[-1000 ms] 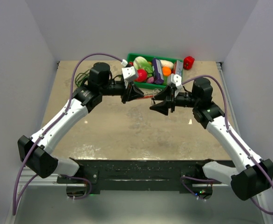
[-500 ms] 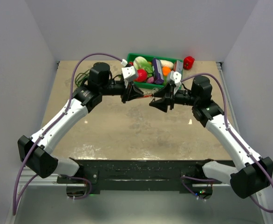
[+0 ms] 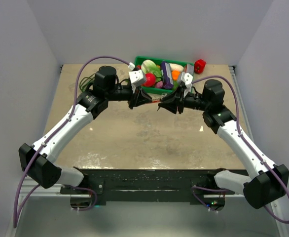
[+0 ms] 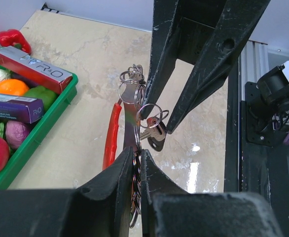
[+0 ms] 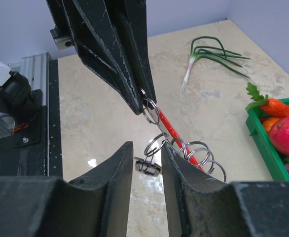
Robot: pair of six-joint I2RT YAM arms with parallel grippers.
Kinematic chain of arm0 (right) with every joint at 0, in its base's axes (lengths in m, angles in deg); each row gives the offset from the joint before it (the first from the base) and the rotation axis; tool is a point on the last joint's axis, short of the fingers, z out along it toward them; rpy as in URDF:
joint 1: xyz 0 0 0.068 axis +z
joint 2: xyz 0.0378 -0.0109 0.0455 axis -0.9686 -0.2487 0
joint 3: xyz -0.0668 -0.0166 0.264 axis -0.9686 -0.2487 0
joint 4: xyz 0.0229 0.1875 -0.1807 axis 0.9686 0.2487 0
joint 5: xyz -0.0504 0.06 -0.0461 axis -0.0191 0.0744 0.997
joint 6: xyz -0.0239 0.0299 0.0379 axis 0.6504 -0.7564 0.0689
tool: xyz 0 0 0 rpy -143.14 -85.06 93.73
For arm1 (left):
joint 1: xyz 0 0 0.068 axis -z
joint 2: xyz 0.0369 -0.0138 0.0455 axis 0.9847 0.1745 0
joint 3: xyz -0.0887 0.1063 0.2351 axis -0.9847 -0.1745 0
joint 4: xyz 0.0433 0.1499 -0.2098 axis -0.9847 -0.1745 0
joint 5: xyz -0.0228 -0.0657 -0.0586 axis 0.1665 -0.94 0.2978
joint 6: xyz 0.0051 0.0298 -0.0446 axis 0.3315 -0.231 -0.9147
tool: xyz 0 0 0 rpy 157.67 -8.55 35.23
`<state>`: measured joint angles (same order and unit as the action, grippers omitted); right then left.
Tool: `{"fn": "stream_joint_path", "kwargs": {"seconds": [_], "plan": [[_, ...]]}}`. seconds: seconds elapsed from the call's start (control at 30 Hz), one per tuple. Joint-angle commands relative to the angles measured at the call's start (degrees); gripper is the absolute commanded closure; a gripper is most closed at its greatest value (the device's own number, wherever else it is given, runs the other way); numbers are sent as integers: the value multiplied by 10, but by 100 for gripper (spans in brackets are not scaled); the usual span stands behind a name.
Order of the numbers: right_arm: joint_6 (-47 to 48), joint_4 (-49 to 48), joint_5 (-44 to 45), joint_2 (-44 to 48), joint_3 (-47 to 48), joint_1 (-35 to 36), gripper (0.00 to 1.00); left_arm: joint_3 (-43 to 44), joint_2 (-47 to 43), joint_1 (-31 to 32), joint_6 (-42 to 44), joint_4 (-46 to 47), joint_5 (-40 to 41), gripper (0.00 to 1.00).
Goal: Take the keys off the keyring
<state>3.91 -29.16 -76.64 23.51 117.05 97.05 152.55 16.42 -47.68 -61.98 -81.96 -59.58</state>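
Note:
Above the table my left gripper [image 3: 147, 100] [image 4: 137, 154] is shut on the keyring [image 4: 134, 140], a bunch of thin silvery rings with a red curved tag [image 4: 110, 133] hanging beside it. Small silvery keys [image 4: 155, 134] dangle off a ring just past its fingertips. Facing it, my right gripper [image 3: 165, 104] [image 5: 147, 146] has its jaws a little apart on either side of one ring [image 5: 155, 142] and a black-headed key [image 5: 148, 166]. That ring rests against the right finger, and a gap shows on the left. Several more rings [image 5: 201, 153] trail along the tag [image 5: 176, 136].
A green tray [image 3: 147, 89] of toy food and boxes stands at the back, just behind both grippers. A red pepper [image 3: 199, 65] lies right of it and spring onions [image 3: 87, 81] at the back left. The rail [image 3: 149, 178] runs along the near edge.
My right gripper has moved slightly towards the back, beside the left gripper, and its jaws have narrowed around the hanging ring and key. The left arm has held still.

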Motion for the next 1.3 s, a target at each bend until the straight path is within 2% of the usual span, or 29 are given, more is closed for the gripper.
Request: {"fn": "stream_joint_path", "kwargs": {"seconds": [0.0,0.1,0.3,0.57,0.6,0.67,0.7,0.73,0.77,0.87,0.9,1.0,1.1,1.27], "plan": [[-23,-33,15,-4,30,0,75,8,-19,-1,6,30,-8,100],[-23,-32,24,-6,31,0,85,8,-19,0,5,30,-9,100],[-21,-29,37,-9,32,0,100,6,-17,0,2,33,-10,100],[15,4,41,-10,51,1,100,10,-14,0,4,30,-53,100],[32,14,39,-10,58,1,100,11,-15,-1,6,28,-67,92],[55,47,37,-10,69,0,100,19,-18,0,15,17,-77,81],[75,68,36,-9,77,1,100,21,-19,0,18,13,-85,70],[84,79,34,-8,80,1,100,26,-21,-1,22,11,-89,65],[93,88,29,-9,89,1,100,29,-22,0,30,0,-92,54],[132,134,21,-10,105,1,100,38,-25,0,44,-12,-99,41],[149,155,21,-11,109,1,100,42,-26,-1,50,-17,-103,34],[207,224,14,-25,135,1,100,56,-28,0,72,-39,-114,23],[274,310,2,-47,172,1,100,73,-23,0,87,-52,-124,18],[365,417,8,-72,228,5,100,96,4,1,111,-68,-127,18]]}}
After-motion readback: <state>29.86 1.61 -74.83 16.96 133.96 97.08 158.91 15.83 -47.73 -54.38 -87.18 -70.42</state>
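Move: The left hand still grips the keyring, whose middle lies 2 cm to that hand's right. From the right hand, that middle is about 1 cm ahead and 1 cm to the left at the same height, a small ring showing between its half-open fingertips. The keys hang roughly 2 cm below the right hand and 1 cm back. On the table some 28 cm down, the green crate is about 22 cm ahead and 1 cm right, the pomegranate about 20 cm ahead and 5 cm left. Edging forward about 1 cm, the right hand shuts its fingers on a small ring at the keyring's edge while the left keeps its grip. The left then opens wide and backs off about 3 cm towards the base, rising some 4 cm clear. The right keeps its pinch and rolls roughly 15 degrees, its left side dipping. ##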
